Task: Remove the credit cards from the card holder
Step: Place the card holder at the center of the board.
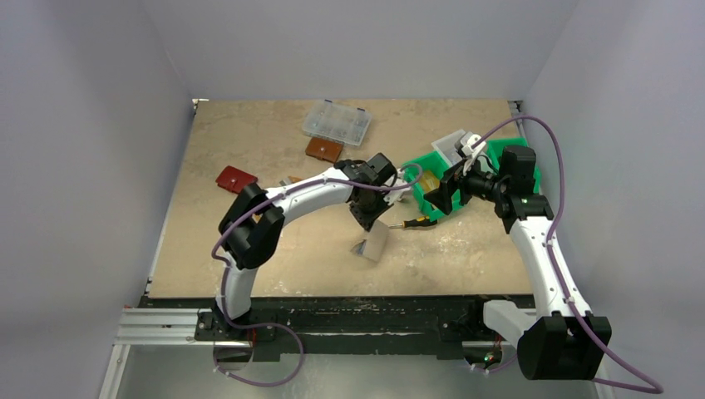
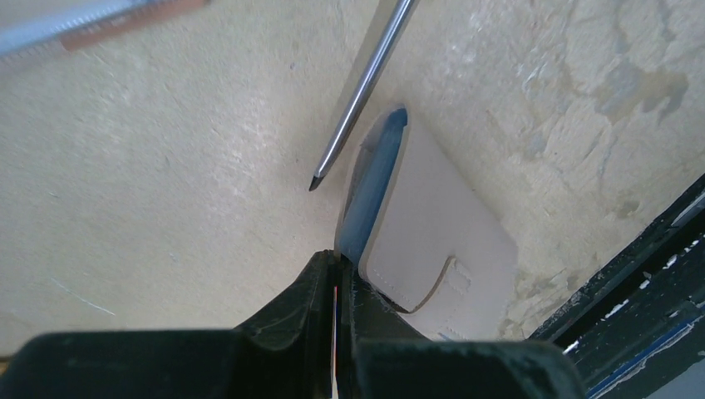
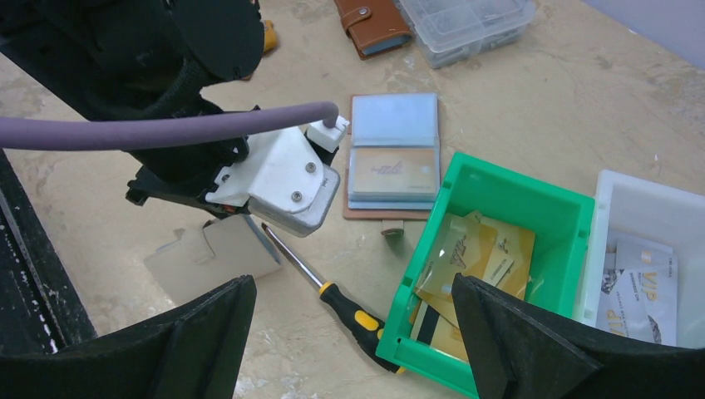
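Observation:
The tan card holder (image 1: 373,242) stands tilted on the table under my left gripper (image 1: 365,218). In the left wrist view the card holder (image 2: 441,233) shows its snap tab and a pale blue inside. My left gripper (image 2: 337,278) is shut on a thin white and red credit card edge (image 2: 335,312) at the holder's mouth. My right gripper (image 3: 353,332) hangs open and empty above the table by the green bin, apart from the card holder (image 3: 218,256). The rest of the card is hidden.
A screwdriver (image 3: 332,287) lies between the holder and the green bin (image 3: 520,193), which holds gold cards (image 3: 478,253). A white bin (image 3: 644,193) stands beside it. An open brown sleeve wallet (image 3: 392,158), a brown wallet (image 1: 323,150), a red wallet (image 1: 235,179) and a clear parts box (image 1: 336,122) lie farther back.

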Robot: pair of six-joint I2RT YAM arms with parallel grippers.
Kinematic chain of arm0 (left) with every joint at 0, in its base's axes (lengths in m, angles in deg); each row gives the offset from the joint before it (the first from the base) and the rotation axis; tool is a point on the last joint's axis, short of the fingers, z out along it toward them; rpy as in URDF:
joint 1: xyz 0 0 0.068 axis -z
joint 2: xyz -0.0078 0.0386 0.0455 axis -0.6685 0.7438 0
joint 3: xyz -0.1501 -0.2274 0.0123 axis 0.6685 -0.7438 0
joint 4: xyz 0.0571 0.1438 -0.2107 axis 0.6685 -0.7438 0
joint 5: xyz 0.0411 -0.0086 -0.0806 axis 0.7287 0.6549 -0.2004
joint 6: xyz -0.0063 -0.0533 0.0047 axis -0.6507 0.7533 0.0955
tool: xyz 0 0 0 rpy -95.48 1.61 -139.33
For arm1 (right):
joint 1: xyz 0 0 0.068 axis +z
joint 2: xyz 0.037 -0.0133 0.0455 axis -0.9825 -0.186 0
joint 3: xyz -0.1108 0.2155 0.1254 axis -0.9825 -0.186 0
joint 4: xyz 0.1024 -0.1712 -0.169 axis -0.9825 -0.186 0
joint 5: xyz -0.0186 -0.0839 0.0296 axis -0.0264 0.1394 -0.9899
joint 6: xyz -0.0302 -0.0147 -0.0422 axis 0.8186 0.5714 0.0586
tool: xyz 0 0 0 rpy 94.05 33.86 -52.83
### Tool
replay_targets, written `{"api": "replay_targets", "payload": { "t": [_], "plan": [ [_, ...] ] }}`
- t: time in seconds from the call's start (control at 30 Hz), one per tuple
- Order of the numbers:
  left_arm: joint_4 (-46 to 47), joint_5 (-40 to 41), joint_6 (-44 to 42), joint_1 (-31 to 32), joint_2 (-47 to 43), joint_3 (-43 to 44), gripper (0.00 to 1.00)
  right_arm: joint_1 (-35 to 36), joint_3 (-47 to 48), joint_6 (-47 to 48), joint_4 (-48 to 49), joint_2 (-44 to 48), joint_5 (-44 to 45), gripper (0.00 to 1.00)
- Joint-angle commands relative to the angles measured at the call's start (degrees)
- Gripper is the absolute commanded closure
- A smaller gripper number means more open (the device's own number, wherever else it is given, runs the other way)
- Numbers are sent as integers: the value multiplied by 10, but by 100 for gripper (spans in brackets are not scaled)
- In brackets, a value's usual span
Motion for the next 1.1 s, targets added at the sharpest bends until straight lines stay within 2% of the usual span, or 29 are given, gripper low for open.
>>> {"api": "replay_targets", "payload": {
  "t": [0.0, 0.17, 0.5, 0.67, 0.8, 0.9, 1.07],
  "plan": [
    [6, -3, 34, -11, -34, -39, 100, 3, 24, 9, -5, 7, -12, 1],
    [34, -9, 71, -28, -77, -85, 100, 3, 23, 10, -5, 5, -13, 1],
    [121, -44, 131, -68, -167, -194, 93, 3, 24, 13, -9, 2, -16, 1],
    [188, -63, 191, -82, -211, -270, 89, 3, 24, 14, -10, 0, -16, 1],
    [267, -61, 247, -86, -267, -341, 81, 3, 24, 17, -12, -2, -18, 1],
    [321, -32, 293, -90, -319, -396, 68, 3, 24, 19, -13, -5, -19, 1],
    [413, 20, 359, -93, -436, -494, 59, 6, 24, 27, -18, -9, -22, 1]
  ]
}}
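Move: My left hand still pinches the tilted card holder. Its spot at the board's centre is about 6 cm back, 2 cm left and 4 cm below. The screwdriver's middle lies level, about 10 cm to the right; the open card wallet is some 12 cm ahead and 4 cm right, and the green box about 11 cm ahead and 18 cm right. From my right hand the spot is about 9 cm back, 23 cm left and 19 cm down. I swing my left hand about 8 cm left and a little back, dipping first by some 1.5 cm to lay the card holder down beside the screwdriver's tip. Turning some 30 degrees counter-clockwise with the fingertips leaning over to the right, I open my fingers by about a third, let go of the holder, and start to rise. ##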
